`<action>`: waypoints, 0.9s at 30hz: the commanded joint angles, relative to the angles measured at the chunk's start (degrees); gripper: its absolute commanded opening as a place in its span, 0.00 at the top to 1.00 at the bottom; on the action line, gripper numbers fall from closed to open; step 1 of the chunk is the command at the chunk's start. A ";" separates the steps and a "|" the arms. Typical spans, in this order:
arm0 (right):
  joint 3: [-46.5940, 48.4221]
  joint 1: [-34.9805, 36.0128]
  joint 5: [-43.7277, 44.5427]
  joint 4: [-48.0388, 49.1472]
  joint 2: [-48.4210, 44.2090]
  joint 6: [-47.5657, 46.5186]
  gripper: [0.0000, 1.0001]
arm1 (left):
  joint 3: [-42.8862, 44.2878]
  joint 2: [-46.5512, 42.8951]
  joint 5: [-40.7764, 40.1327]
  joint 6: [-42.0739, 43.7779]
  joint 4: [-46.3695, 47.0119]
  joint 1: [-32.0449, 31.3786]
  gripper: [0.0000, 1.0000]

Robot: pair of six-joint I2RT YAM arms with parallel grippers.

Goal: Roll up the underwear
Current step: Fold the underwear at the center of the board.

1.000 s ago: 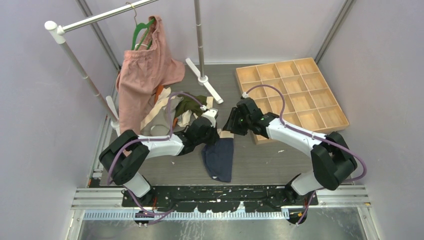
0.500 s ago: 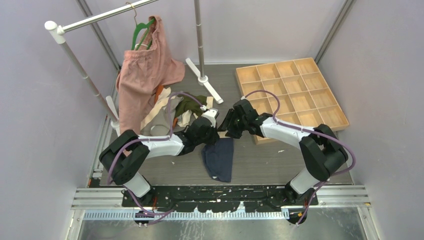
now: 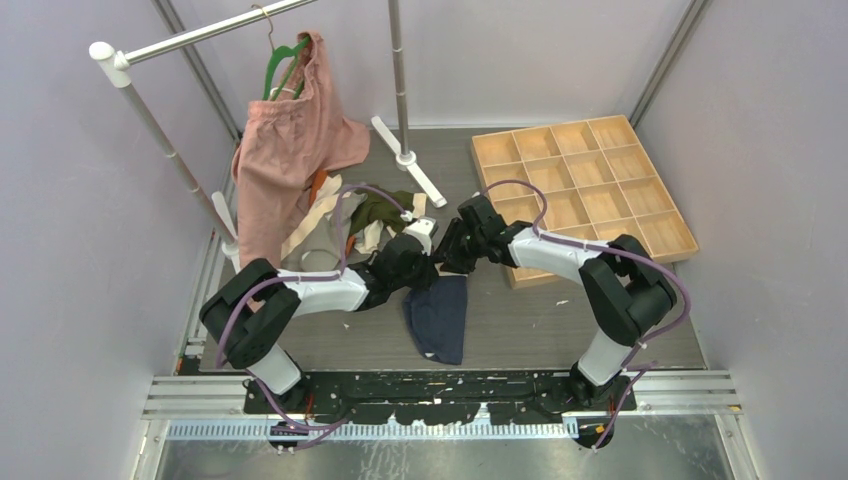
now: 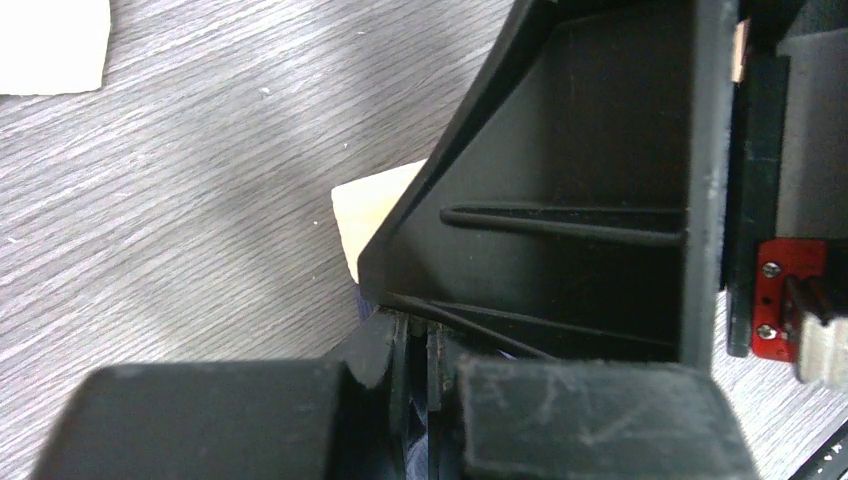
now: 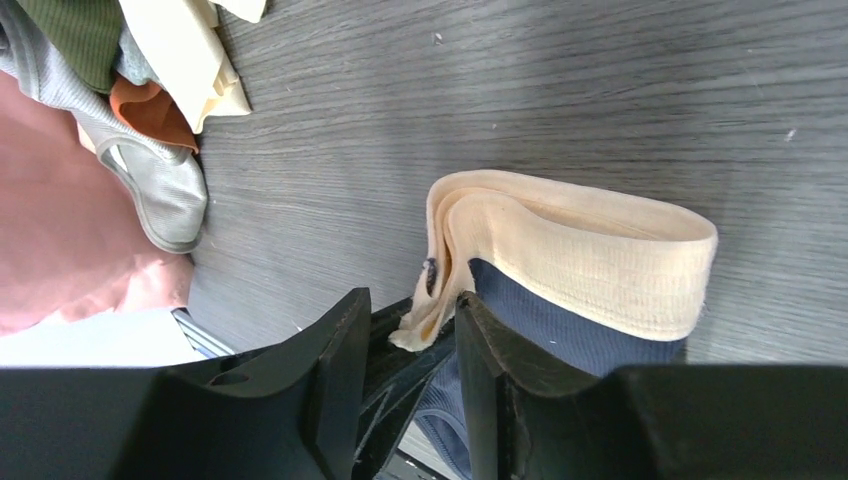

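Observation:
Navy underwear [image 3: 438, 318] with a cream waistband [image 5: 590, 250] lies flat on the dark table, its waistband end folded over. My left gripper [image 3: 424, 268] is at that end, shut on the navy fabric; a sliver of blue shows between its pads [image 4: 420, 335]. My right gripper [image 3: 448, 260] is pressed right up against it, hiding the waistband from above. In the right wrist view my right gripper [image 5: 410, 305] stands open, straddling the waistband's left corner and the tip of the left gripper's finger. One right finger [image 4: 600, 200] fills much of the left wrist view.
A heap of more underwear [image 3: 370, 215], olive, grey, orange and cream, lies behind the left arm. A large pink garment [image 3: 285, 160] hangs on a green hanger from the rack. A wooden compartment tray [image 3: 585, 190] sits at the back right, near the right forearm.
My right gripper has moved left across the table to the waistband end, now touching the left gripper and covering the cream band. The left arm and the underwear have stayed put.

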 commanded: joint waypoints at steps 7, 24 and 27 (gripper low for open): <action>3.45 -0.14 -0.93 0.75 1.99 -1.31 0.67 | 1.50 0.07 -0.11 1.24 2.03 -0.22 0.99; 2.83 -0.23 0.57 0.67 0.68 -2.21 0.99 | -0.82 -7.75 -2.42 2.03 -2.40 -0.22 0.43; 2.92 -0.17 0.73 0.41 0.48 -2.46 0.99 | -3.29 -11.55 -5.34 0.90 -5.84 -0.22 0.34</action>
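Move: The underwear's upstanding cream waistband corner sits between my half-open right fingertips, only about 1 cm below their middle. The navy body's middle is some 11 cm back and 3 cm left of my right hand; the olive garment is about 11 cm ahead and 13 cm left; the wooden tray's middle is 13 cm ahead and 27 cm right. From my left hand, already pinching navy cloth, that corner is about 2 cm ahead and 2–3 cm right. I hand the grip over: my right hand sinks the last half centimetre or so onto the waistband corner and shuts its fingers, pinching the cloth. My left hand keeps its pinch on the navy edge just behind until the right has closed, then spreads its fingers, lets go and lifts about 3 cm straight up. ##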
